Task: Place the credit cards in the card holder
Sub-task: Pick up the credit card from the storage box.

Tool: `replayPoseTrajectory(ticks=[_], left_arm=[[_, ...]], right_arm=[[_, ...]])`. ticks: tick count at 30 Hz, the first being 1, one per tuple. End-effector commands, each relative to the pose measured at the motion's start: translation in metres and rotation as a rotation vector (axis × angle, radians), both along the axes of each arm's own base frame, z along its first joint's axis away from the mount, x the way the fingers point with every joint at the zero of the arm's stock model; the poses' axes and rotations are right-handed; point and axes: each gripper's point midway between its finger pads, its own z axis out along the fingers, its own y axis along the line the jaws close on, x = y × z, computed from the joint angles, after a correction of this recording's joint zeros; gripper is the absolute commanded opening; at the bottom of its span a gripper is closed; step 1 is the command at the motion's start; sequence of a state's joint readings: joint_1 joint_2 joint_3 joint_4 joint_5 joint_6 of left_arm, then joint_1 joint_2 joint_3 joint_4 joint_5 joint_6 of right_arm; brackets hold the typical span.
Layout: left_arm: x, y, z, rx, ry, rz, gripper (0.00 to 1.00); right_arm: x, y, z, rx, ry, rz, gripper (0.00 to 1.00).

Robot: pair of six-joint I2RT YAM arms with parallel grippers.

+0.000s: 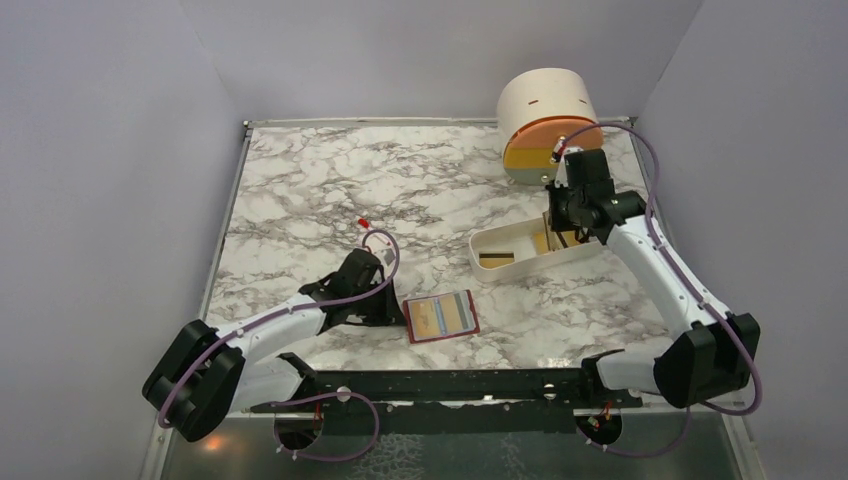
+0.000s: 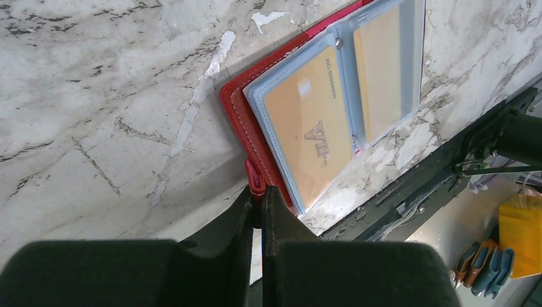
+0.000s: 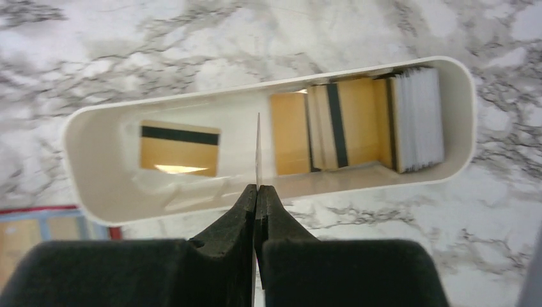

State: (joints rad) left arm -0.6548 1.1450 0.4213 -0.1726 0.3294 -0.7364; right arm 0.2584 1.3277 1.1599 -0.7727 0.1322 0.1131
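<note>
The red card holder lies open on the marble near the front, clear sleeves up, with tan cards inside. My left gripper is shut on the holder's red tab at its left edge. Over the white tray, my right gripper is shut on one credit card, held edge-on above the tray. Inside the tray one gold card with a dark stripe lies flat at the left, and several more credit cards lean stacked at the right end. From above, the right gripper hangs over the tray.
A round cream drawer unit with orange and yellow fronts stands at the back right, just behind the right arm. A black rail runs along the table's near edge. Grey walls enclose the table on three sides.
</note>
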Motion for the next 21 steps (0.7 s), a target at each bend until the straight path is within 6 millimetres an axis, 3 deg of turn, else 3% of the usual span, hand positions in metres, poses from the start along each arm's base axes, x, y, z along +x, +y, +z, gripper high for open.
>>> replayPoseTrajectory(ticks=[1, 5, 8, 16, 21], left_arm=[[0.003, -0.016, 0.016, -0.068, -0.025, -0.067, 0.0], [0.0, -0.018, 0.015, -0.072, -0.01, -0.089, 0.0], [-0.001, -0.019, 0.014, -0.075, -0.004, -0.096, 0.0], [-0.004, -0.024, 0.013, -0.082, 0.019, -0.135, 0.0], [0.002, -0.014, 0.008, -0.02, 0.012, -0.084, 0.0]], right_arm=[[-0.037, 0.046, 0.012, 0.24, 0.04, 0.091, 0.01], [-0.062, 0.084, 0.025, 0.453, 0.04, 0.178, 0.01], [-0.086, 0.113, 0.022, 0.57, 0.079, 0.234, 0.01], [-0.131, 0.174, -0.013, 0.725, 0.196, 0.273, 0.01], [-0.138, 0.19, -0.043, 0.737, 0.24, 0.261, 0.01]])
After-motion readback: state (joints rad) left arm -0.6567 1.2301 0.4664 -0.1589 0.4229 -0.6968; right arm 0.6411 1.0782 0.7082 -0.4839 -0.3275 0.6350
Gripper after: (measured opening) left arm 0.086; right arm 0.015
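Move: Off to the right hand's left and back towards the base lies the card holder, its middle about 22 cm left, 15 cm back and 14 cm below. The storage box is under this hand, its middle about 2 cm ahead and 1 cm left, 13 cm down; in it a loose card lies about 8 cm left, level with the hand, and the card stack 3 cm ahead and 4 cm right. From the left hand, the holder's middle is 7 cm right, 1 cm ahead, 1 cm below. Sweeping left and back away from the storage box, the right hand carries the credit card it already pinches some 16 cm left and 14 cm back towards the card holder, rising slightly first and then sinking to end about 5 cm lower, while the wrist swings roughly 40 degrees so the fingers slant down to the left. The left hand keeps its pinch on the holder's left edge and eases it right a little over 1 cm. ##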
